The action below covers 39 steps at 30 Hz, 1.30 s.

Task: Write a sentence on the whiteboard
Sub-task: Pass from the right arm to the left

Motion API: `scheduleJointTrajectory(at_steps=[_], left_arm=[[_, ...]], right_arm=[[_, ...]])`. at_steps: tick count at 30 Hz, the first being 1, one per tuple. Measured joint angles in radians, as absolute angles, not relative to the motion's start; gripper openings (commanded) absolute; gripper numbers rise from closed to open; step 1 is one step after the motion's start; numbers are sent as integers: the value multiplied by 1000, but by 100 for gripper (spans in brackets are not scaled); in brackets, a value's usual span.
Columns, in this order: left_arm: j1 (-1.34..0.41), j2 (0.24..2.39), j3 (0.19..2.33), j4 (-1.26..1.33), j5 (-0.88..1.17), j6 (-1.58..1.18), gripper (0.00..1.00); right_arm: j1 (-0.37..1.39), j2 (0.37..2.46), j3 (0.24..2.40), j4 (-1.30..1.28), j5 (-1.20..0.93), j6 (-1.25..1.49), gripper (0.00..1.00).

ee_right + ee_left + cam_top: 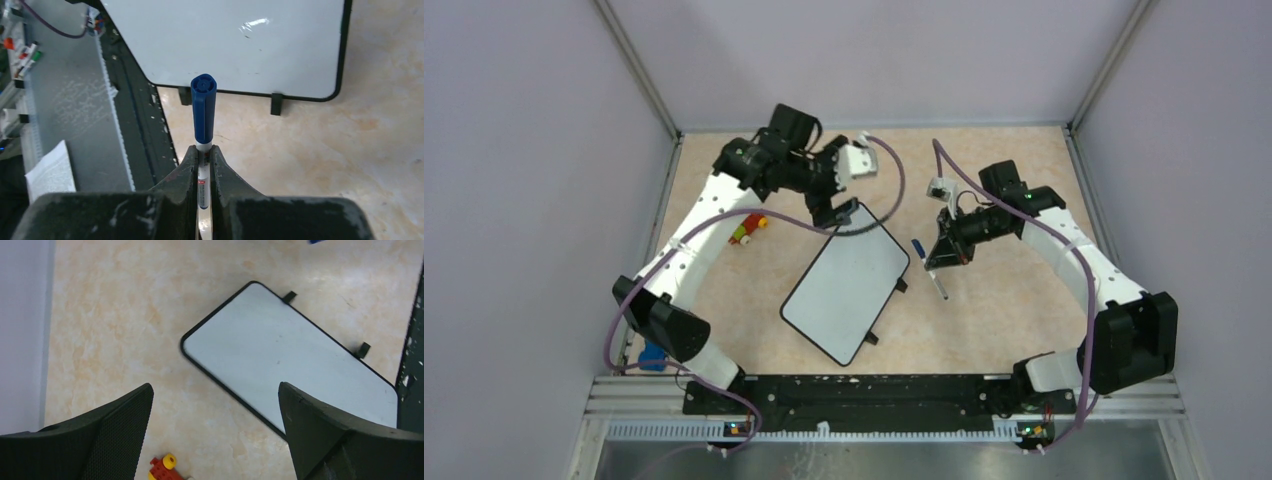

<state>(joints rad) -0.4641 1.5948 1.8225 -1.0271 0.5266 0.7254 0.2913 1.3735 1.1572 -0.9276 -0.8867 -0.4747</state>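
The whiteboard [844,284] lies slanted in the middle of the table, black-framed, its face bare white; no sentence shows on it. In the left wrist view the whiteboard [295,360] fills the upper right. My left gripper [836,208] hovers by the board's far corner, jaws wide open and empty [215,386]. To the right of the board, my right gripper [938,260] is shut on a white marker [940,285]. In the right wrist view its blue cap [203,107] sticks out past the fingertips [203,148] toward the whiteboard's [225,45] footed edge.
A small red and yellow toy [747,231] lies left of the board, also seen under the left fingers [162,467]. A blue object [652,355] sits by the left arm's base. Purple walls enclose the table on three sides; the black base rail [844,392] runs along the near edge.
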Motion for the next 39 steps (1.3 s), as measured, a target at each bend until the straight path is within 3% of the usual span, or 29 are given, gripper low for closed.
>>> scheduleJointTrajectory(at_steps=[7, 10, 19, 25, 33, 39], left_arm=[[-739, 1587, 1815, -1145, 451, 968, 98], [-812, 1557, 1796, -1131, 411, 1044, 94], [-1066, 1387, 1499, -941, 218, 1252, 81], [-1137, 1370, 1411, -824, 126, 1344, 76], [-1182, 1370, 1376, -753, 59, 1406, 53], [-1191, 1370, 1345, -738, 37, 1423, 43]], right_arm=[[291, 1374, 1159, -945, -1072, -404, 0], [292, 1373, 1158, -948, -1130, -384, 0], [381, 1342, 1102, -940, -1179, -336, 0], [414, 1327, 1087, -921, -1183, -309, 0], [470, 1328, 1087, -933, -1182, -313, 0], [472, 1331, 1088, -952, -1182, -325, 0]])
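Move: The right fingers already hold the marker, its blue cap some 7 cm back, 17 cm to the right and 9 cm below the empty left hand; those right fingers are about 10 cm back, 18 cm right and 12 cm below it. The whiteboard's middle lies 5 cm back, 1 cm right and 29 cm below the left hand. From the right hand, the left hand point is 10 cm ahead, 18 cm left and 12 cm up, the whiteboard's middle 5 cm ahead, 17 cm left and 18 cm below. The left hand sweeps back about 15 cm and right 11 cm, sinking 5 cm, to the marker's blue cap, rolling nearly 70 degrees about its own finger line (clockwise seen from behind the hand) and narrowing its wide-open fingers to about half around the cap without closing on it. The right hand keeps its pinch on the barrel and brings the marker back and left, first rising, then easing to a near stop with a slight tilt. ##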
